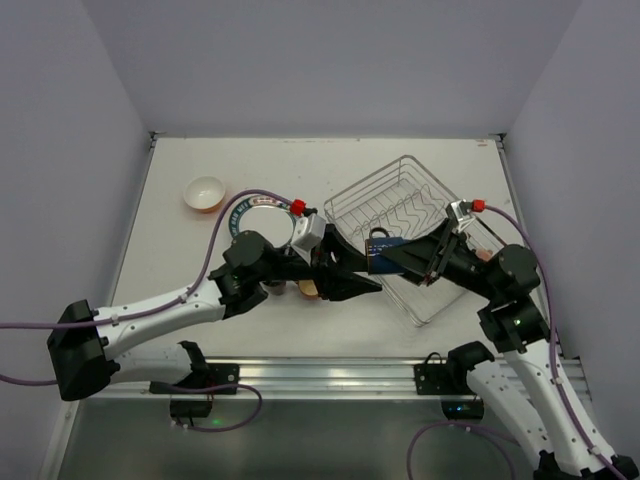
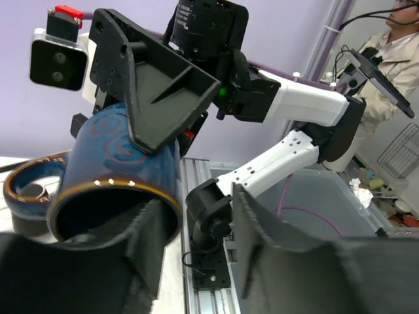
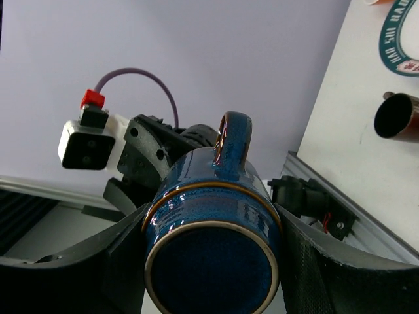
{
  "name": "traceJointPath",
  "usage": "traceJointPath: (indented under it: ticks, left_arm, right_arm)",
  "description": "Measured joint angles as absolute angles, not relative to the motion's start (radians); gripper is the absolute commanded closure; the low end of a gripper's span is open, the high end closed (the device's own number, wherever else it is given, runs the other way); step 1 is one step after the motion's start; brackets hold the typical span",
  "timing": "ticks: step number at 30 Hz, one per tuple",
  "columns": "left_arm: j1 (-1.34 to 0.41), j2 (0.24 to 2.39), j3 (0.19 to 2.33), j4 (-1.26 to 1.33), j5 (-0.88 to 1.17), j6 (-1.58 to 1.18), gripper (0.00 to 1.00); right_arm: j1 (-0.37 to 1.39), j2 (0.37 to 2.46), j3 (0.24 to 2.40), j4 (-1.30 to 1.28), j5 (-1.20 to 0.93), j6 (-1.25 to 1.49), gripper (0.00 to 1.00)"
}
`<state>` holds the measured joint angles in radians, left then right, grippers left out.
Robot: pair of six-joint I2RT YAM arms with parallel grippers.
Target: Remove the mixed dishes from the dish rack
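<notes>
My right gripper (image 3: 213,258) is shut on a blue mug (image 3: 213,229), one finger on each side of its body, the base facing the right wrist camera. It holds the mug (image 1: 385,255) tilted in the air at the near left corner of the silver wire dish rack (image 1: 400,200). My left gripper (image 2: 196,242) meets the mug's mouth (image 2: 124,163). One finger (image 2: 141,235) sits inside the rim. The other finger (image 2: 275,261) stands outside with a gap to the wall, so the jaws are open. In the top view the left gripper (image 1: 368,285) lies just left of the mug.
An orange bowl (image 1: 204,192) with a white inside sits at the far left. A white plate with a dark patterned rim (image 1: 250,214) lies partly under the left arm. A brown mug (image 3: 396,118) stands upright near that plate.
</notes>
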<state>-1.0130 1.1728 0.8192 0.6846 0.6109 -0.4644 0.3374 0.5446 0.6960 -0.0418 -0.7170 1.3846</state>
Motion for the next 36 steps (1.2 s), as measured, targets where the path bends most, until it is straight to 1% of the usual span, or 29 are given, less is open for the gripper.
traceJointPath:
  ticks: [1,2,3,5,6,7,8,12,13,14,15,16,17,18,22,27,32,36]
  left_arm:
    - [-1.019,1.182,0.83,0.687,0.616,-0.46,0.63]
    - [-1.024,1.188,0.837,0.688,0.617,-0.454,0.71]
    - [-1.024,1.193,0.842,0.688,0.619,-0.452,0.73]
    - [-1.029,1.198,0.847,0.69,0.618,-0.443,0.83]
    - [-1.03,1.198,0.847,0.691,0.616,-0.437,0.84]
    - [-1.031,1.198,0.847,0.693,0.619,-0.433,0.9]
    - [-1.033,1.198,0.847,0.694,0.617,-0.428,1.0]
    - [-1.039,1.196,0.849,0.701,0.607,-0.424,1.0]
    - [-1.041,1.196,0.849,0.701,0.605,-0.422,1.0]
    - [-1.042,1.196,0.849,0.701,0.603,-0.421,1.0]
    - [-1.042,1.196,0.849,0.701,0.599,-0.417,1.0]
    - [-1.043,1.196,0.849,0.701,0.595,-0.414,1.0]
    - [-1.044,1.195,0.849,0.7,0.59,-0.411,1.0]
    - [-1.045,1.193,0.849,0.699,0.584,-0.408,1.0]
    - [-1.056,1.188,0.846,0.668,0.522,-0.385,1.0]
    - [-1.062,1.133,0.841,0.529,0.393,-0.344,1.0]
    - [-1.063,1.03,0.843,0.276,0.186,-0.308,1.0]
    - [-1.063,1.01,0.92,-0.021,-0.037,-0.312,1.0]
  right_arm:
    - [0.345,0.545,0.696,-0.033,-0.723,1.391,1.0]
    - [0.353,0.543,0.696,-0.024,-0.726,1.397,1.0]
    - [0.361,0.54,0.696,-0.02,-0.726,1.399,1.0]
    - [0.375,0.534,0.696,-0.014,-0.727,1.403,1.0]
    - [0.381,0.529,0.696,-0.014,-0.727,1.404,1.0]
    - [0.388,0.524,0.696,-0.014,-0.724,1.405,1.0]
    - [0.394,0.519,0.695,-0.014,-0.716,1.404,1.0]
    - [0.419,0.496,0.679,0.007,-0.675,1.398,1.0]
    - [0.425,0.493,0.674,0.012,-0.669,1.399,0.96]
    - [0.427,0.492,0.669,0.019,-0.667,1.4,0.7]
    - [0.427,0.491,0.667,0.022,-0.665,1.4,0.55]
    - [0.427,0.491,0.667,0.023,-0.663,1.399,0.44]
    - [0.427,0.491,0.667,0.023,-0.661,1.398,0.2]
    - [0.427,0.491,0.667,0.022,-0.656,1.397,0.01]
    - [0.451,0.49,0.685,-0.036,-0.647,1.355,0.01]
    - [0.451,0.493,0.782,-0.244,-0.535,1.208,0.01]
    - [0.452,0.498,0.894,-0.445,-0.328,1.034,0.01]
    - [0.452,0.498,0.933,-0.564,-0.164,0.921,0.01]
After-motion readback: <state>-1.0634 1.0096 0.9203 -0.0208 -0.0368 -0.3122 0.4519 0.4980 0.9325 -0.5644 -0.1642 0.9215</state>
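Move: The blue mug hangs between the grippers, its base end still held by the right fingers and its mouth facing the half-open left ones. Its middle is about 4 cm ahead, 4 cm right and 1 cm above the left hand, 1 cm ahead and 3 cm left of the right. On the table some 32 cm below the left hand, the orange mug stands about 15 cm ahead and 10 cm left, and the brown mug 16 cm ahead and 19 cm left. Nearly in place, the left fingers close on the mug's wall at the rim, one inside the mouth, while the right hand eases back about 2 cm, keeping its hold. The right fingers then open wide and withdraw rightward and forward. The left carries the mug forward, left and down, roughly 10 cm, towards the orange mug, swinging some 35 degrees counter-clockwise. ##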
